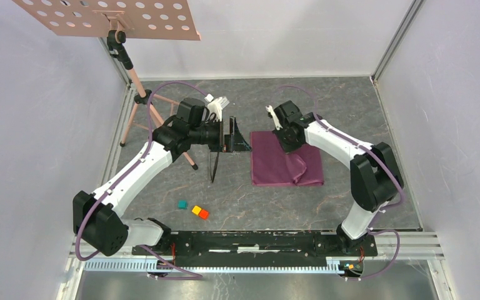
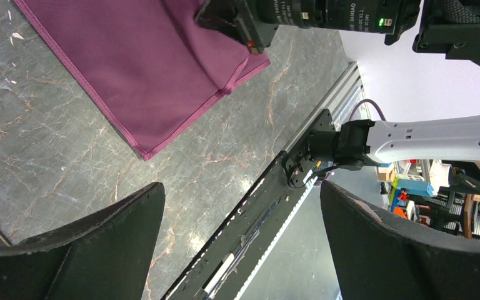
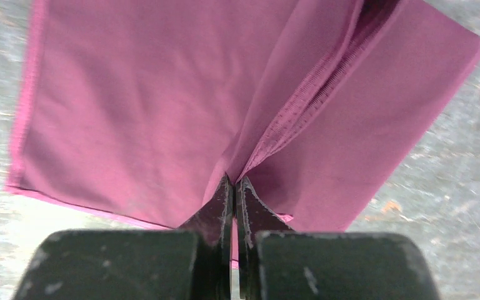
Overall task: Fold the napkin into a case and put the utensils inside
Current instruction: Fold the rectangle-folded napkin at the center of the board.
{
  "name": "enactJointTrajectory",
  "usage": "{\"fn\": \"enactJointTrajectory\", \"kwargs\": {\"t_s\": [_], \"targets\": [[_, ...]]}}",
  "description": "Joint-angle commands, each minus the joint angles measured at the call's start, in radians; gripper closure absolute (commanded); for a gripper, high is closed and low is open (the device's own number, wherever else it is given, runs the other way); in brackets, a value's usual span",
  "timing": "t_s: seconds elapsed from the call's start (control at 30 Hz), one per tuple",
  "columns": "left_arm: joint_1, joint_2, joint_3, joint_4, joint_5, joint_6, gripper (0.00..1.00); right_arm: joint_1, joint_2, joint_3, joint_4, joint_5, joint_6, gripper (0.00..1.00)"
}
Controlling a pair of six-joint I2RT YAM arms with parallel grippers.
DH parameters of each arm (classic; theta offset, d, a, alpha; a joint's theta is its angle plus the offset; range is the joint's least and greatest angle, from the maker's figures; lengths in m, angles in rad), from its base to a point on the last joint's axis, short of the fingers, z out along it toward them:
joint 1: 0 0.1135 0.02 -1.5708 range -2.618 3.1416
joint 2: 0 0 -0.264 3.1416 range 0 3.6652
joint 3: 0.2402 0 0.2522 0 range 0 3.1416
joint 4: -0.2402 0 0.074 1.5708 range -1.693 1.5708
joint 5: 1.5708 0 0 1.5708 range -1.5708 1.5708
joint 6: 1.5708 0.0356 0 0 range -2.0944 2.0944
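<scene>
The plum napkin [image 1: 275, 167] lies partly folded on the grey marbled table, right of centre, with a raised ridge running toward its near edge. My right gripper [image 1: 286, 146] is shut on that ridge at the napkin's far side. In the right wrist view its tips [image 3: 234, 182] pinch the hemmed fold of the napkin [image 3: 131, 106]. My left gripper [image 1: 232, 139] hovers just left of the napkin, turned sideways and open with nothing between its fingers [image 2: 119, 219]. Slim dark utensils [image 1: 213, 167] lie on the table below it; I cannot tell knife from fork.
Teal [image 1: 182, 204], yellow [image 1: 196, 210] and orange [image 1: 204, 214] blocks sit near the front left. A perforated board on a tripod stand [image 1: 139, 94] rises at the back left. White walls close three sides, and the base rail [image 1: 256, 240] runs along the near edge.
</scene>
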Motion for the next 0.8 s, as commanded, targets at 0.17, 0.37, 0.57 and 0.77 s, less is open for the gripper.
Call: {"fn": "enactJointTrajectory", "kwargs": {"t_s": [0.17,0.37,0.57,0.77], "targets": [[0.011,-0.018,0.001,0.013,-0.011,0.048,0.0,0.069,0.062,0.105,0.039,-0.132,0.129,1.0],[0.015,-0.019,-0.001,0.015,-0.007,0.046,0.0,0.079,0.084,0.1,0.074,-0.212,0.147,1.0],[0.02,-0.02,-0.001,0.015,-0.006,0.046,0.0,0.088,0.105,0.102,0.104,-0.243,0.156,1.0],[0.024,-0.022,-0.002,0.015,-0.011,0.048,0.0,0.093,0.14,0.088,0.137,-0.29,0.163,1.0]]}}
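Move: The napkin's right end is already pinched in the right hand. The napkin's left edge, where it is being taken, lies about 13 cm to the left, 1 cm back and some 6 cm below. The loose near part of the flap bulges about 5 cm back and 4 cm to the right, and the fold at the napkin's right side is roughly 14 cm to the right and 1 cm back. Knife and fork lie about 26 cm left, 2 cm back. From the left hand, the napkin's left edge is some 4 cm ahead, 3 cm right and 20 cm below. Keep the right gripper shut on the napkin's end and carry it about 9 cm left across the folded napkin towards its left edge, quickly at first, then slower. Let the hand sink a couple of centimetres, mostly late, and tilt it some 15 degrees so that the fingertips swing to the left. ##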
